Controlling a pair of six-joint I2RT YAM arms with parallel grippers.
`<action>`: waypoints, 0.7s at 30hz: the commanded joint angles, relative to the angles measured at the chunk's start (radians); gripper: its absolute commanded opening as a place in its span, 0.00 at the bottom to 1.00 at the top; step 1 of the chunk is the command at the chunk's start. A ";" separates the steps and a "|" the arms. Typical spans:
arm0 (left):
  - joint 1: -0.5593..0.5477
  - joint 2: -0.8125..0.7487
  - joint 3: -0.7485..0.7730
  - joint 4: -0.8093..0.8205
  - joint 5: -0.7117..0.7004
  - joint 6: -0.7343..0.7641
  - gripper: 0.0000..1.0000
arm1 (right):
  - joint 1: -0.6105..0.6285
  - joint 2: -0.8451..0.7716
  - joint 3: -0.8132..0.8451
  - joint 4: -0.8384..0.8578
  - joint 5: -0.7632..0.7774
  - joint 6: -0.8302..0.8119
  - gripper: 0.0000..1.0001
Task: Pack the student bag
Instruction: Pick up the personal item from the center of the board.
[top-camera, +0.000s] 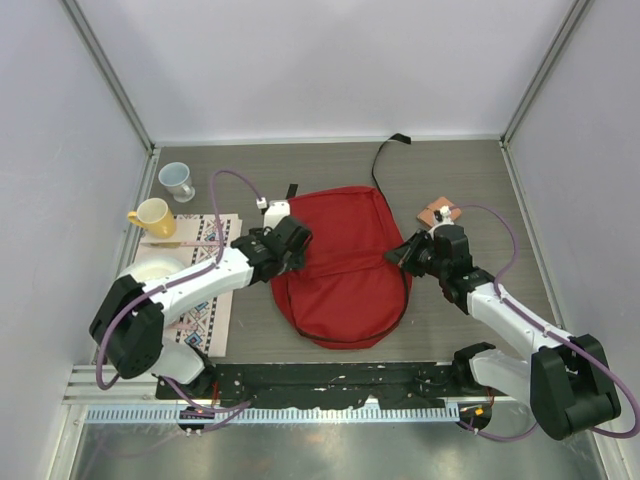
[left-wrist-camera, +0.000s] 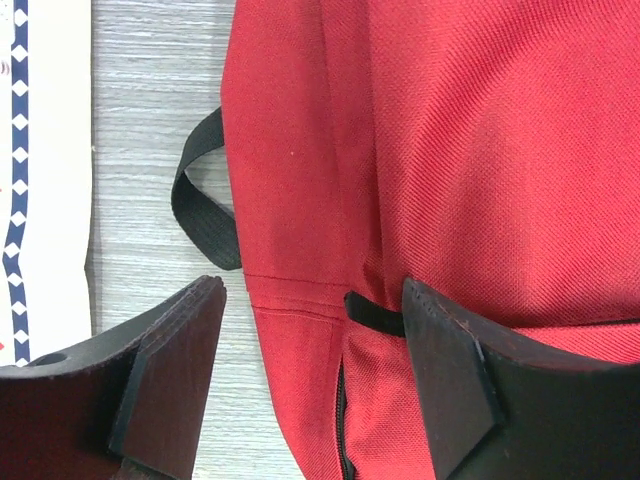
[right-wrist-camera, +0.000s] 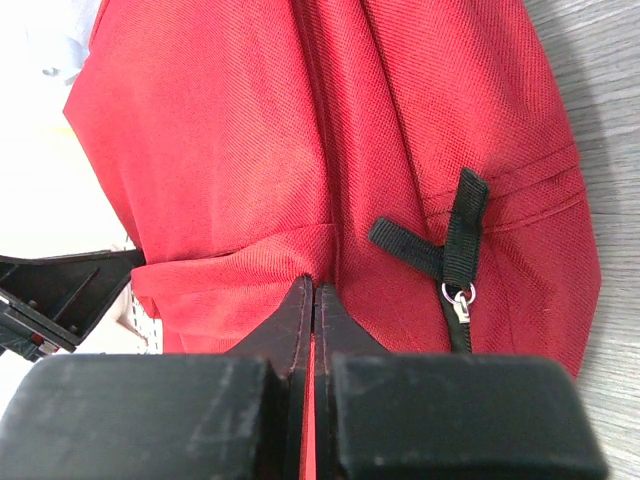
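Note:
The student bag (top-camera: 345, 260), a large red backpack, lies flat in the middle of the table. My left gripper (top-camera: 292, 250) hovers over its left edge. In the left wrist view that gripper (left-wrist-camera: 312, 300) is open, its fingers straddling the bag's (left-wrist-camera: 450, 150) side seam and black zipper, with nothing held. My right gripper (top-camera: 402, 255) is at the bag's right edge. In the right wrist view it (right-wrist-camera: 315, 285) is shut, with a fold of the bag's (right-wrist-camera: 250, 150) red fabric pinched at its tips. A zipper pull (right-wrist-camera: 458, 300) hangs just right of it.
A patterned cloth (top-camera: 205, 290) lies left of the bag, with a white bowl (top-camera: 155, 268) on it. A yellow mug (top-camera: 152, 217) and a clear cup (top-camera: 178, 181) stand behind it. A small brown item (top-camera: 438, 211) sits behind the right gripper. A black strap (top-camera: 385, 155) trails toward the back wall.

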 joint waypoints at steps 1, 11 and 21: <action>0.008 -0.050 -0.011 -0.035 -0.030 -0.045 0.78 | -0.009 -0.009 0.023 -0.008 0.025 -0.019 0.01; 0.016 -0.180 -0.020 -0.044 -0.079 -0.048 0.91 | -0.009 -0.116 0.081 -0.159 0.089 -0.074 0.56; 0.018 -0.249 -0.007 -0.029 -0.069 -0.013 1.00 | -0.007 -0.017 0.299 -0.271 0.052 -0.240 0.66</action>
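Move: The brown wallet lies about 13 cm ahead of the right hand, 12 cm to its right and 8 cm below. That hand still pinches the right end of the red bag's pocket edge, with the bag's side zipper pull 3 cm to its right and 1 cm ahead. From the left hand the wallet is some 13 cm ahead and 33 cm right. The pocket zipper pull sits 2 cm right of the left hand, level front to back; the bag's side loop is 3 cm ahead, 4 cm left. Open the right gripper to about two-thirds, letting go of the pocket's edge, and ease it a little to the right before lifting it some 5 cm clear of the bag. Meanwhile raise the already open left gripper about 6 cm off the pocket zipper pull, drifting slightly left, opening it fully and tipping its fingers up a little. ##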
